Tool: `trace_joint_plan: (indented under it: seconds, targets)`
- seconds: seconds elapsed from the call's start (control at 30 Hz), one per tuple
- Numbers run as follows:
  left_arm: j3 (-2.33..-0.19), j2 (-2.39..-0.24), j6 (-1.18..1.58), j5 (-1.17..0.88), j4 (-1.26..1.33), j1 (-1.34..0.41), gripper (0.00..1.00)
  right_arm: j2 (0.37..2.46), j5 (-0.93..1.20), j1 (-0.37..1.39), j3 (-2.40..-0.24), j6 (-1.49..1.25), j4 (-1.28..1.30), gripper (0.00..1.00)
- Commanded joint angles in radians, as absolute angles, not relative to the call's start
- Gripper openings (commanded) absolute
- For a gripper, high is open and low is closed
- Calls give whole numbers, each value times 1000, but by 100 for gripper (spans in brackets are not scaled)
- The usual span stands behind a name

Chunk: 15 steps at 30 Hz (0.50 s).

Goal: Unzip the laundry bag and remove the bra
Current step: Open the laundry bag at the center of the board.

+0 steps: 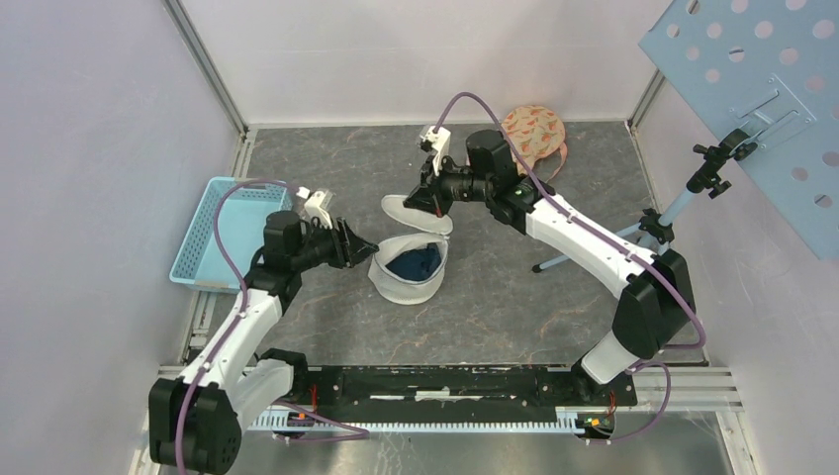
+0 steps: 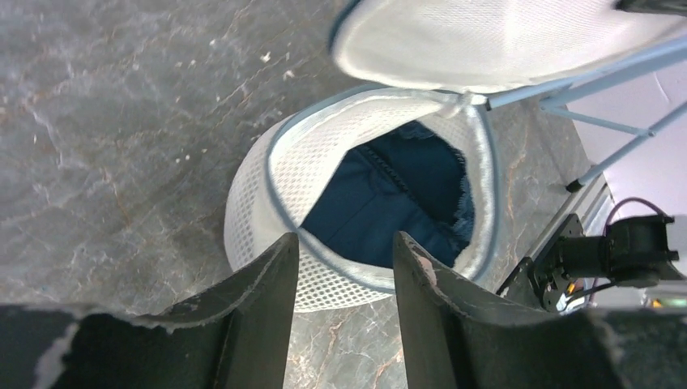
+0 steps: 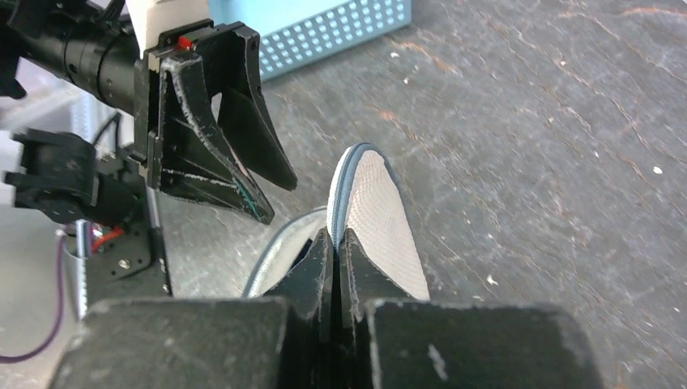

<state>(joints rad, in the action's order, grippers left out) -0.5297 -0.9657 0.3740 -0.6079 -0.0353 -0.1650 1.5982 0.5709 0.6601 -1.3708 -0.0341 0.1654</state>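
The white mesh laundry bag [image 1: 401, 287] stands unzipped in the middle of the table. Its round lid [image 1: 414, 212] is lifted off the body. Inside lies the dark blue bra [image 1: 413, 261], plain to see in the left wrist view [image 2: 381, 203]. My right gripper [image 3: 336, 235] is shut on the lid's zipper edge [image 3: 377, 215] and holds it up above the opening. My left gripper [image 2: 344, 239] is open just beside the bag's near rim [image 2: 267, 186], with nothing between its fingers; in the top view it [image 1: 368, 244] sits at the bag's left side.
A light blue basket [image 1: 223, 233] stands at the left wall. An orange-patterned fabric item [image 1: 534, 129] lies at the back behind my right arm. A stand with a perforated blue board [image 1: 762, 89] occupies the right side, its legs [image 1: 594, 247] reaching onto the table.
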Motion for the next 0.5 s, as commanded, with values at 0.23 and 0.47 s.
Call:
trace_joint_plan:
  seconds: [0.23,0.47]
  targets:
    - [-752,-995,28,-684,-210,-314,55,1596,747,577,-1289,-420,-232,0]
    - [-849,-1143,-64,-502,-228,-514,55,1612,778,559,-1244,-530,-325,0]
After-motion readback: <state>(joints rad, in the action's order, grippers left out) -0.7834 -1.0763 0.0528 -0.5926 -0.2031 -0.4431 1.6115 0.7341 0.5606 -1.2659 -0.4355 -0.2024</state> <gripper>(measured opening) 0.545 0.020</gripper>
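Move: The dark bra in the open laundry bag lies about 9 cm to the left hand's right, roughly level fore and aft and some 8 cm below. The raised lid's middle is also about 9 cm to that hand's right, but 4 cm farther ahead and 4 cm higher. From the right hand, already holding the lid's tip, the bra is some 18 cm down, 5 cm back and 2 cm right. Keeping the lid's tip pinched, the right hand pulls it up about 3 cm and slightly forward, its fingers tilting upward. The left hand, empty and half open, first climbs nearly 5 cm, then sweeps right some 7 cm and a little back, over the bag's opening beside the lid, easing down at the end while turning clockwise to point more to the right. ##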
